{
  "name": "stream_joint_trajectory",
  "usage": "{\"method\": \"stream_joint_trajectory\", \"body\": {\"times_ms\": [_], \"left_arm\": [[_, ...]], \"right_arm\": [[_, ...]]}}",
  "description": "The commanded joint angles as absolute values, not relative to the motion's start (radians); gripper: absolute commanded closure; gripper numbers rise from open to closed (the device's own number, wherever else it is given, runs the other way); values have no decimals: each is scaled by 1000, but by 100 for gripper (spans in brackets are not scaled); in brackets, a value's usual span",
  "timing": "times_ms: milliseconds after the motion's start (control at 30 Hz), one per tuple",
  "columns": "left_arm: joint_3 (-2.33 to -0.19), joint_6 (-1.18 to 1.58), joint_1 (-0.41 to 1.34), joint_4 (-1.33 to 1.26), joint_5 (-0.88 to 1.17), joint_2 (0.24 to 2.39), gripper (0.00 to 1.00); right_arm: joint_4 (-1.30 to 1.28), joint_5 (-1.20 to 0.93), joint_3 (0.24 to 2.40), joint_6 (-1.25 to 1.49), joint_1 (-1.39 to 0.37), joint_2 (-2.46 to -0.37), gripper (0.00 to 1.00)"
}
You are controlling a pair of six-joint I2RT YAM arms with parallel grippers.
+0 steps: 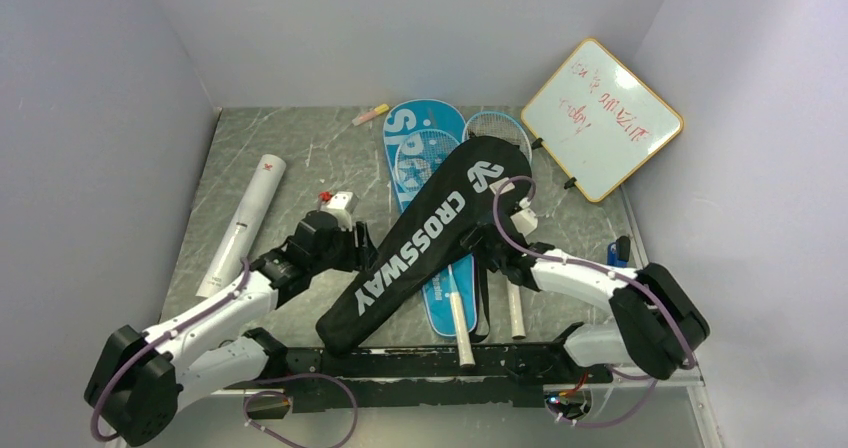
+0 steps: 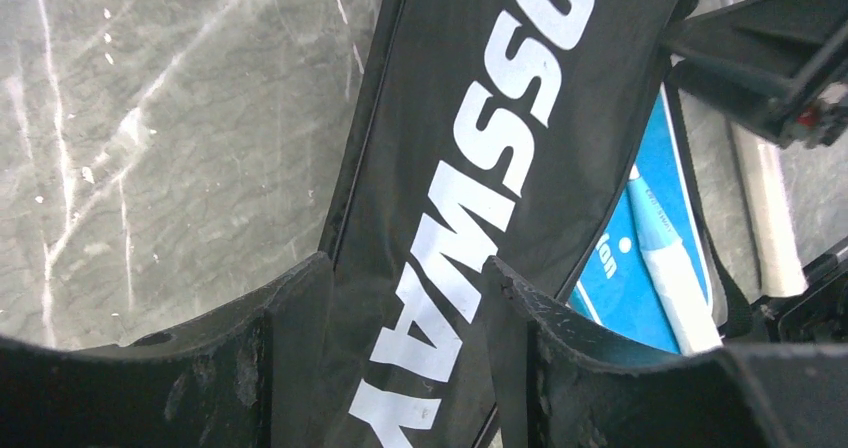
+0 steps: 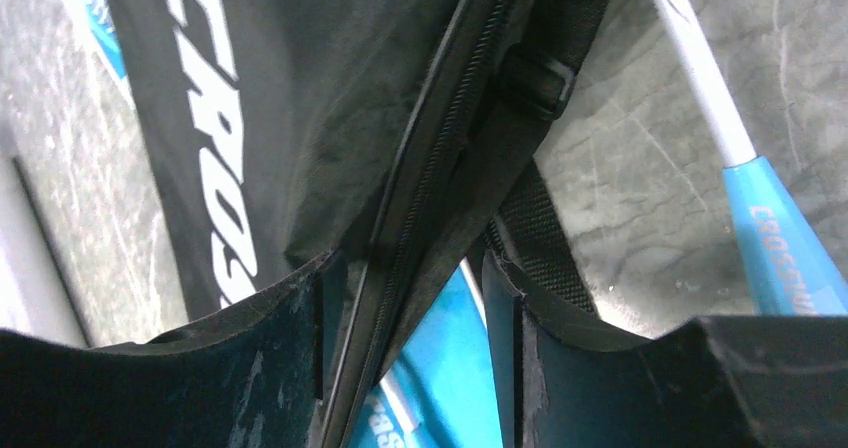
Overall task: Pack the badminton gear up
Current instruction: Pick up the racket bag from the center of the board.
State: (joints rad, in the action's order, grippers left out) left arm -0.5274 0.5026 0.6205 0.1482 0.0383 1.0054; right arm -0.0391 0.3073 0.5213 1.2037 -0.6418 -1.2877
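The black "CROSSWAY" cover lies slanted across the blue "SPORT" cover. A light-blue racket head shows behind them. Two white grips stick out near the front edge. The white cardboard tube lies at the left. My left gripper is open over the black cover's narrow end, fingers apart on either side of the white lettering. My right gripper is open around the cover's zipper edge, with blue cover showing in the gap. A light-blue racket handle lies to its right.
A wood-framed whiteboard leans in the back right corner. A small pink-yellow marker lies at the back wall. White walls close in the grey marbled table on three sides. A black rail runs along the near edge.
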Motion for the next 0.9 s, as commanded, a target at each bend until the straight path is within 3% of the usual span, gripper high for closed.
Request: {"method": "stream_joint_trajectory", "body": {"times_ms": [0, 200, 267, 367, 867], "left_arm": [[-540, 534, 617, 166, -32, 937, 39], [-567, 544, 617, 223, -86, 847, 38], [-579, 541, 618, 248, -97, 823, 38], [-601, 536, 617, 284, -113, 790, 38], [-780, 505, 618, 454, -219, 695, 38]], "right_arm": [[34, 351, 553, 1274, -627, -1354, 46], [96, 372, 557, 1254, -620, -1386, 68], [149, 372, 544, 1207, -619, -1355, 89], [178, 387, 532, 1174, -617, -1303, 100], [73, 256, 823, 819, -673, -1220, 100]]}}
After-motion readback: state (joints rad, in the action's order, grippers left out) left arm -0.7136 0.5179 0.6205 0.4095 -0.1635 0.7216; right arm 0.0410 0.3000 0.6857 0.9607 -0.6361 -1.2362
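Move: The black CROSSWAY racket bag slants beneath my open right fingers, its middle about 7 cm to their left, level in reach and 3 cm below; its zipped right edge runs between them. From that hand the blue bag centres some 7 cm ahead and 6 left, while the right-hand racket grip is 16 cm back, 9 right. From my left hand the black bag's middle is about 11 cm right, 3 ahead and 8 below. I dip my right hand a couple of centimetres onto the black bag's right edge, close my fingers to pinch the zipped seam, then lift it about 11 cm, easing forward and finally left as the fingers tilt up some 15 degrees. My left hand, open and empty, rises about 11 cm with a drift left, away from the bag, its fingers tipping up. ##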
